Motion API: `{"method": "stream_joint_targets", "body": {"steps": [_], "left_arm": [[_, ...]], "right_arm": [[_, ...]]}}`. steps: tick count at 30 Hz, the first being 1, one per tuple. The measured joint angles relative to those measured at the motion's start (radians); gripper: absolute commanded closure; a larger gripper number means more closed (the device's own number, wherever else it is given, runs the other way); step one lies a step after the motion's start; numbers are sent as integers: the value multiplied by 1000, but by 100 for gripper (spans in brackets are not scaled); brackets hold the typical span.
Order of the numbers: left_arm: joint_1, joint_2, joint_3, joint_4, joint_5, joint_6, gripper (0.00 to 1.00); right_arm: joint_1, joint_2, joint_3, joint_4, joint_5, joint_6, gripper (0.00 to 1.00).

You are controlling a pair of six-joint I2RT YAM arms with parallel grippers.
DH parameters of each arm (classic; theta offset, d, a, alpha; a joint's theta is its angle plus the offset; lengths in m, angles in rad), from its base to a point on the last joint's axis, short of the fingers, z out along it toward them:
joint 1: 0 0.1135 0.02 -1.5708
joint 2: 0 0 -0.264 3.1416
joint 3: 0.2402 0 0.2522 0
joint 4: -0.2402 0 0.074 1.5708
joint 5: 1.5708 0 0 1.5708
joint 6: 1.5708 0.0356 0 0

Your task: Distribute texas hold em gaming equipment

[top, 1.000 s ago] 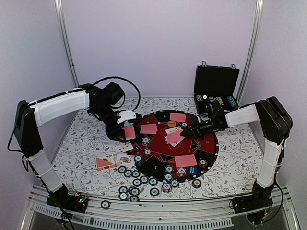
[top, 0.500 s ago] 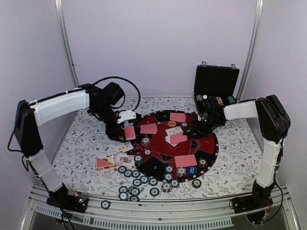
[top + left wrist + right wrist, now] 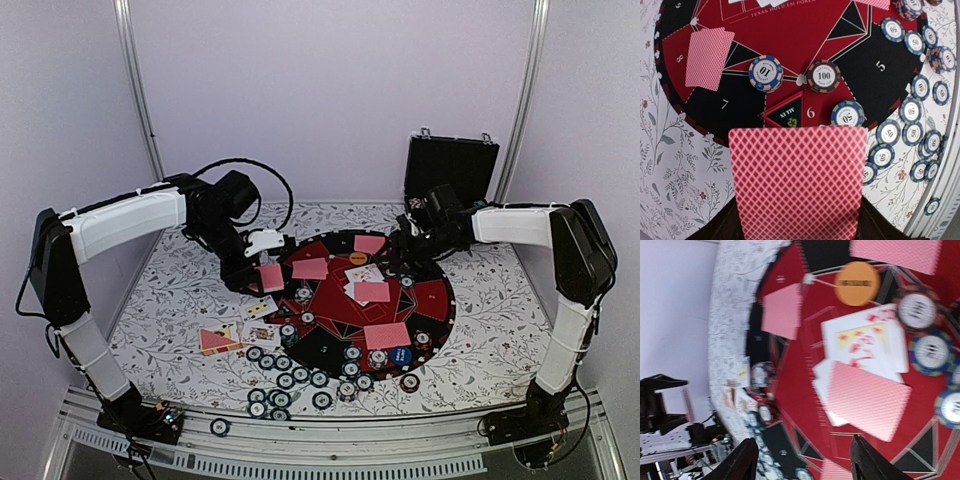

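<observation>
My left gripper [image 3: 257, 273] is shut on a red-backed card [image 3: 797, 180], held flat over the left rim of the round mat [image 3: 432, 300]; its fingers are hidden under the card. My right gripper [image 3: 802, 455] is open and empty, above the mat's far right part [image 3: 402, 250]. Below it a red-backed card [image 3: 867, 400] lies on face-up cards [image 3: 865, 337] beside the orange disc [image 3: 857, 283]. More red-backed cards [image 3: 310, 268] lie around the mat. Poker chips [image 3: 285, 380] are scattered along the mat's near edge. A blue disc [image 3: 400, 355] lies near the front.
The black hinged case [image 3: 450, 172] stands open at the back right, just behind the right arm. Face-up cards [image 3: 222, 339] lie on the flowered cloth left of the mat. A single chip [image 3: 219, 427] lies at the table's front rail.
My right gripper has drawn back from the mat's middle toward the case, leaving a red-backed card on the face-up pile. The left arm and its card have not moved.
</observation>
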Motion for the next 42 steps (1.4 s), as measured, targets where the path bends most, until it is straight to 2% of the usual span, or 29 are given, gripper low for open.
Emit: {"method": "stream_joint_targets", "body": {"steps": [4,9,15,30,42], "left_arm": [[0,1,12,-3,3,-3,52],[0,1,13,-4,4,-4,52],[0,1,19,-6,10,-4,52],[0,1,25,-7,21,-4,52],[0,1,29,-7,21,-4,52]], "right_arm": [[106,-4,19,200,-142,131,31],[254,103,124,407,-274,285,30],[328,233,180,548,-355,423,30],[355,375,301,697,-409,577,32],[400,472,389,732,-430,642,38]]}}
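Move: The left gripper holds the card deck, its middle about 2 cm to that hand's right. From the empty right hand the deck lies some 27 cm left, 10 cm back and 4 cm higher. The just-dealt card is 4 cm left, 3 cm back and 7 cm below the right hand; the left-side card is 18 cm left, 3 cm ahead and equally low. The spade card is 30 cm left, 10 cm back, 7 cm down. Swing the right gripper about 25 cm left and some 9 cm back to the deck, rising quickly off the dealt card before sinking a little near the deck. Roll the fingers up about 35 degrees and turn them counter-clockwise until they point nearly level to the left, jaws still open, astride the deck's right end. Hold the deck steady in the left gripper. ##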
